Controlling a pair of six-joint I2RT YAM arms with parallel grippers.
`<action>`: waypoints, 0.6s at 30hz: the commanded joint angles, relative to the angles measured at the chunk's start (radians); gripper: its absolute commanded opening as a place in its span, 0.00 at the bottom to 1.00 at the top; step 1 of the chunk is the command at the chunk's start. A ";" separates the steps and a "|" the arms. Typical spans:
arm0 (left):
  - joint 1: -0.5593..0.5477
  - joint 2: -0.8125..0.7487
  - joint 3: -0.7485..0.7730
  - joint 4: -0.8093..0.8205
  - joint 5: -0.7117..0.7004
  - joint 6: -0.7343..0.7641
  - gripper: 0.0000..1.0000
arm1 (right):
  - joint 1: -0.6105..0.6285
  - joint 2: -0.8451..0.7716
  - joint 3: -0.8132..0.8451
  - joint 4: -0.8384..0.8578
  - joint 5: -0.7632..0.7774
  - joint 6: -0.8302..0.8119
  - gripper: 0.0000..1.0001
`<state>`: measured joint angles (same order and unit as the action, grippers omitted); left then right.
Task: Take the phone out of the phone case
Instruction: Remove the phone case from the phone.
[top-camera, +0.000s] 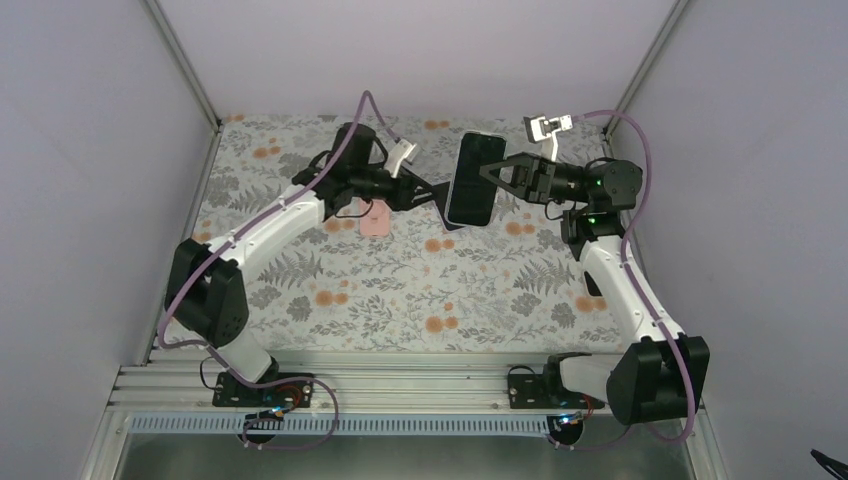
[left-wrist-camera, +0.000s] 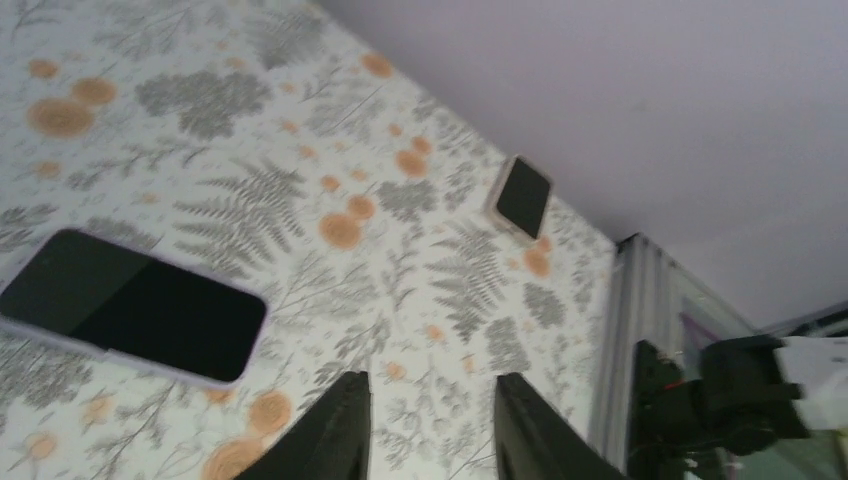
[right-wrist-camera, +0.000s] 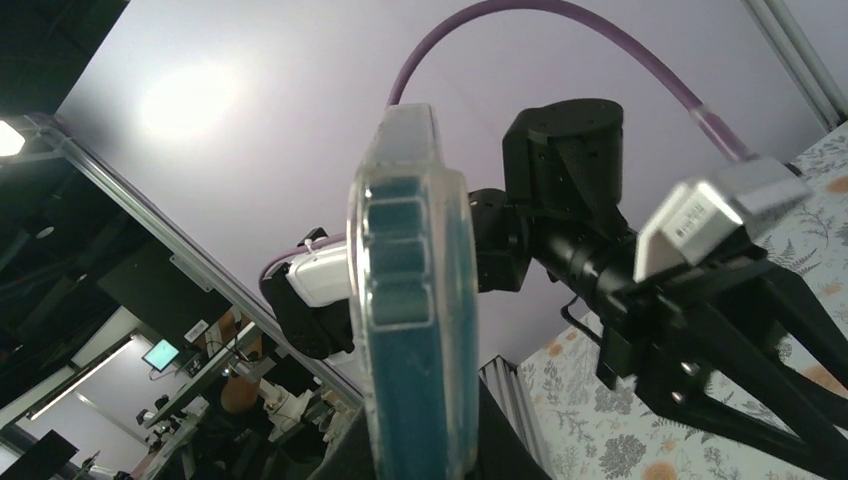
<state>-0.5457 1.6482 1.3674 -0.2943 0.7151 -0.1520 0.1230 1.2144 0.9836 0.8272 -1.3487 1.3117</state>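
Observation:
My right gripper (top-camera: 500, 175) is shut on the right edge of a dark-screened phone in a clear case (top-camera: 472, 178) and holds it upright above the back of the table. In the right wrist view the cased phone (right-wrist-camera: 415, 300) shows edge on, teal inside clear plastic, clamped between my right gripper's (right-wrist-camera: 430, 445) fingers. My left gripper (top-camera: 425, 192) is open and empty just left of the phone's lower left edge, not touching it. In the left wrist view its gripper (left-wrist-camera: 432, 425) shows only tablecloth between its fingers.
A second phone in a pale case (left-wrist-camera: 130, 305) lies flat on the floral cloth below the left gripper. A small phone (left-wrist-camera: 523, 197) lies farther off near the right wall. A pink object (top-camera: 375, 222) lies under the left arm. Walls close in three sides.

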 joint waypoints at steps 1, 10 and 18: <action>0.066 -0.084 -0.027 0.126 0.288 -0.055 0.37 | -0.008 -0.018 0.018 -0.002 0.005 -0.043 0.04; 0.110 -0.217 -0.095 0.318 0.514 -0.169 0.58 | -0.016 -0.013 0.058 -0.127 0.012 -0.196 0.04; 0.076 -0.223 -0.050 0.314 0.492 -0.188 0.65 | -0.006 -0.002 0.071 -0.178 0.077 -0.279 0.04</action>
<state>-0.4473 1.4200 1.2835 -0.0032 1.1889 -0.3305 0.1154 1.2148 1.0447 0.6395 -1.3270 1.0733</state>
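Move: The phone in its clear case, still held up by the right hand, lies some 6 cm to the right of the empty left hand, about 9 cm back and roughly 16 cm above it. Far below, about 24 cm under the left hand, a table phone lies some 13 cm ahead and 4 cm right, and the pink phone 12 cm ahead and 15 cm left. For the right hand, the cased phone's middle is about 3 cm left and 1 cm back, level with its pads. The cased phone stays pinched in the right hand while the left hand, already clear and below it, climbs back towards it: up about 12 cm and back 7 or 8, easing a little left. On the way its downward-pointing fingers swing up to near level and clockwise, nearly 30 degrees in all, and open wide without touching the phone. ##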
